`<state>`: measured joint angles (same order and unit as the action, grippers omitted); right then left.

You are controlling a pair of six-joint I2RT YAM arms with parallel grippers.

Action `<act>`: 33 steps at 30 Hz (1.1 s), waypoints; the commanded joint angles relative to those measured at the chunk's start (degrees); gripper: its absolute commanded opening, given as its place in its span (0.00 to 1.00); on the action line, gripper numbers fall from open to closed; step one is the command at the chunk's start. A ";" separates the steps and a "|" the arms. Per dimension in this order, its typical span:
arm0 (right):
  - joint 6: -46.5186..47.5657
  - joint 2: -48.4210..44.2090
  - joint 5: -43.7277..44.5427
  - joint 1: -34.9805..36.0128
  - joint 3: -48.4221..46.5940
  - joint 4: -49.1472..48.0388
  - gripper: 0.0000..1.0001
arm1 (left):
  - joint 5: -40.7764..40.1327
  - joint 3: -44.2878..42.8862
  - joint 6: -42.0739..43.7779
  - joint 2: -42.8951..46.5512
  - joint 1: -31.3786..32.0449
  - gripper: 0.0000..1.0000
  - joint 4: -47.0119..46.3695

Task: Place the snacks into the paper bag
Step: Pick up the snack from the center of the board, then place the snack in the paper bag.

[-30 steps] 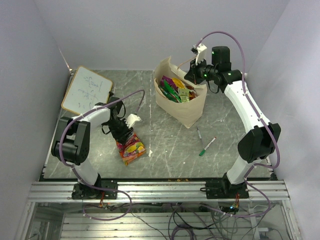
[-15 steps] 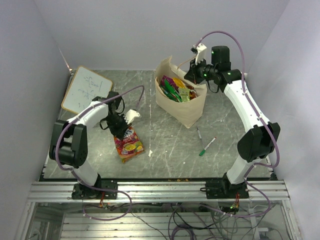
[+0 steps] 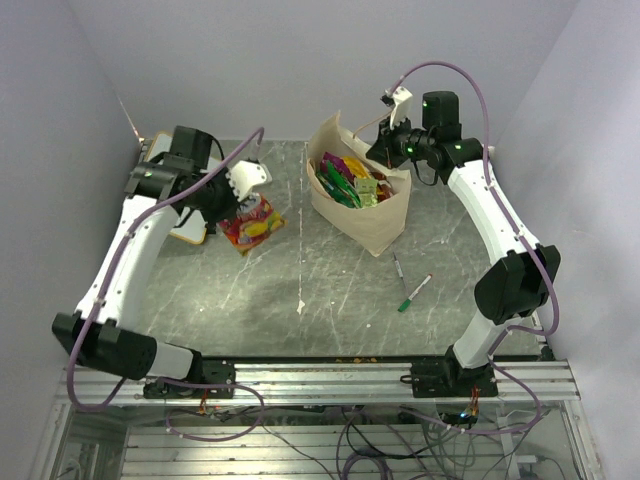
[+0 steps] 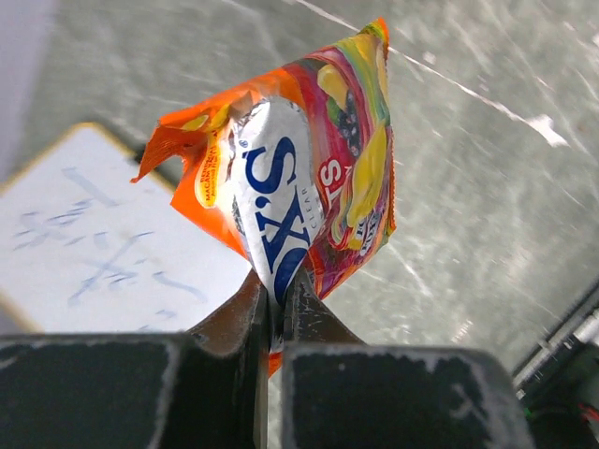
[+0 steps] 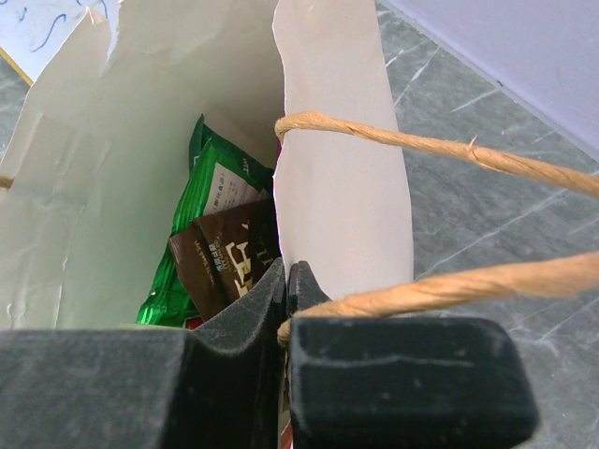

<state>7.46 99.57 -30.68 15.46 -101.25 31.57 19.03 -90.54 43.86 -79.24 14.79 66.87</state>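
My left gripper (image 3: 228, 207) is shut on an orange snack packet (image 3: 252, 222) and holds it in the air left of the paper bag (image 3: 375, 222). In the left wrist view the packet (image 4: 309, 178) sticks up from my shut jaws (image 4: 278, 297). My right gripper (image 3: 383, 157) is shut on the bag's far right rim. In the right wrist view my jaws (image 5: 285, 273) pinch the bag wall (image 5: 342, 168) next to a twisted handle (image 5: 440, 150). Inside lie green packets (image 5: 192, 234) and a brown bag (image 5: 229, 262). The top view shows several colourful packets (image 3: 350, 178) in the bag.
A wood-framed whiteboard (image 3: 190, 232) lies at the back left, mostly under my left arm; it shows below the packet in the left wrist view (image 4: 103, 243). Two marker pens (image 3: 415, 291) lie on the table right of centre, in front of the bag.
My left arm has lifted the orange packet off the table and carried it up and back, toward the far left. My right gripper has kept its hold on the bag rim.
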 commanded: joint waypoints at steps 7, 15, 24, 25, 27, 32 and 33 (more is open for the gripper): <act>-1.08 -1.99 -5.14 0.97 -1.01 0.51 0.00 | -7.36 -14.48 -7.22 4.67 0.28 0.07 -19.32; -1.49 -3.12 -7.29 1.06 -0.29 0.16 0.00 | -3.83 -22.25 -5.78 -1.49 4.60 0.07 -30.07; -2.66 -4.06 -9.21 1.06 1.50 -0.93 0.00 | -6.62 -30.46 8.46 -9.59 16.98 0.07 -28.11; -2.78 -4.10 -9.18 1.06 1.64 -0.98 0.00 | -6.83 -31.04 9.78 -10.26 17.94 0.07 -27.63; -2.85 -4.29 -8.94 1.06 1.88 -0.99 0.00 | -7.38 -31.89 12.20 -11.57 19.90 0.07 -26.99; -3.07 -4.79 -8.62 1.06 2.67 -1.34 0.00 | -9.57 -33.53 19.29 -14.67 24.49 0.07 -24.45; -3.15 -4.86 -8.43 1.06 2.72 -1.38 0.00 | -10.13 -33.51 21.37 -15.12 25.42 0.07 -23.46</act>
<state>5.15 97.27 -37.76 16.10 -99.13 31.18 11.53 -121.36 56.66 -93.47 37.36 43.05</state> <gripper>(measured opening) 0.007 0.114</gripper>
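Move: The orange snack is already pinched and off the table. The paper bag's open mouth, where it is headed, lies about 22 cm to the left hand's right and 9 cm ahead, roughly at its height; a green snack inside is some 19 cm right, 6 cm ahead and 10 cm lower. The whiteboard lies about 14 cm ahead, 16 cm left and 25 cm below. From the right hand, the mouth's middle is about 5 cm left, 4 cm back and slightly lower. The orange snack stays pinched as the left hand lifts it about 20 cm and somewhat forward, then swings it some 17 cm right towards the bag mouth, above rim height, the fingers tipping up from steeply down to nearly level and turning clockwise. The shut right fingers keep hold of the bag's rim, easing it a few centimetres back and left. ##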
